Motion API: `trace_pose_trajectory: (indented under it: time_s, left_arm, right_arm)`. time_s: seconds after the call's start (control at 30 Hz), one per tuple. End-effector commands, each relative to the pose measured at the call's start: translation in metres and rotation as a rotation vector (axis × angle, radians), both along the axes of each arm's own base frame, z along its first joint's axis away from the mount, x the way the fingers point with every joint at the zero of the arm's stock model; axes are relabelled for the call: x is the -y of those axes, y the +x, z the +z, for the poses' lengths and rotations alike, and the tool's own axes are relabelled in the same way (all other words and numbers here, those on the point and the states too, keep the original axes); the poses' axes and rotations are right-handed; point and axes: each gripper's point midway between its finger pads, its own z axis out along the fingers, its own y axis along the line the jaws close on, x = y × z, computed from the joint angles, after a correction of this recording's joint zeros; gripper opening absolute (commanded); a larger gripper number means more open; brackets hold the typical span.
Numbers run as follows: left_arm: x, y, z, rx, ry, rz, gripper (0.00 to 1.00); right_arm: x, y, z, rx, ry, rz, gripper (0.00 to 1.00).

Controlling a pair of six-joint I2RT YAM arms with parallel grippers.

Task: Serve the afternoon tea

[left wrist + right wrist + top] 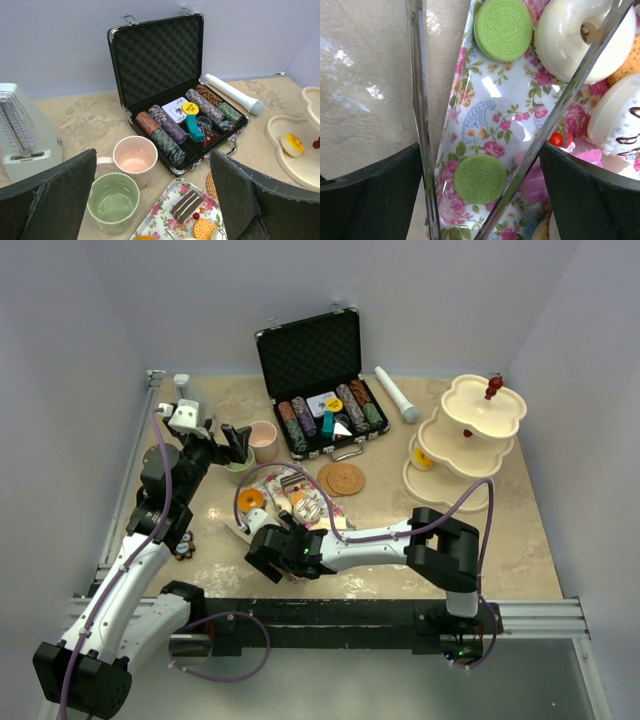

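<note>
The cream three-tier stand (470,435) is at the right, with a yellow donut (292,145) on its lowest tier. The pink cup (134,155) and the green cup (113,200) stand side by side, empty. My left gripper (152,162) hovers open well above them, holding nothing. My right gripper (480,150) is low over the floral tray (495,105). It is open around metal tongs (560,107) whose spread arms rest against its fingers. A green macaron (480,178) lies between the arms. Another macaron (503,30) and a white donut (567,40) lie beyond it.
An open black case of poker chips (325,400) stands at the back centre. A white cylinder (397,393) lies to its right and a cork coaster (341,478) in front. A white boxy device (25,130) is at the back left. A chocolate cake (187,205) lies on the tray.
</note>
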Motion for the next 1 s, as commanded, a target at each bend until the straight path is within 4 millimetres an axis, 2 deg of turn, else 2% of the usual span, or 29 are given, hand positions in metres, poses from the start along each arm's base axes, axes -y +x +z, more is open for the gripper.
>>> trace_pose_trajectory:
  time_s: [0.0, 0.33, 0.43, 0.5, 0.8, 0.97]
  left_arm:
    - [0.002, -0.001, 0.006, 0.031, -0.002, -0.012, 1.0]
    - [0.003, 0.0, 0.006, 0.03, -0.002, -0.012, 1.0]
    - [0.003, 0.0, 0.006, 0.03, -0.002, -0.012, 1.0]
    - [0.003, 0.0, 0.006, 0.03, -0.002, -0.012, 1.0]
    - [0.002, -0.001, 0.007, 0.033, -0.003, -0.011, 1.0]
    - [0.002, -0.001, 0.007, 0.034, -0.003, -0.012, 1.0]
  right_arm:
    - [0.005, 0.002, -0.016, 0.015, -0.033, -0.034, 0.98]
    - [0.016, 0.0, -0.03, 0.051, -0.079, -0.087, 0.92]
    - [0.017, 0.001, -0.032, 0.061, -0.086, -0.105, 0.86]
    - [0.015, 0.002, -0.023, 0.067, -0.076, -0.119, 0.83]
    - [-0.015, 0.0, 0.049, 0.036, 0.054, -0.072, 0.7]
    - [-0.018, -0.001, 0.068, -0.059, 0.091, -0.02, 0.67]
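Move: The right hand holds the tongs open, their jaws reaching forward-left to straddle the orange donut, about 13 cm ahead of the hand, 9 cm left and 5 cm below. The white donut lies some 11 cm ahead and 2 cm left, the upper green macaron about 6 cm ahead and 6 cm left; the green cup stands roughly 22 cm ahead and 12 cm left. From the idle left hand, the orange donut is some 30 cm below, about 3 cm back and 2 cm left. Down by about 1 cm first, the right hand then stays low with the tong jaws around the orange donut and turns about 5 degrees clockwise. The fingers, already on the tongs, squeeze them to roughly two thirds of their opening, drawing the jaws inward; over the last part the hand rises almost 3 cm, drifting slightly left. ##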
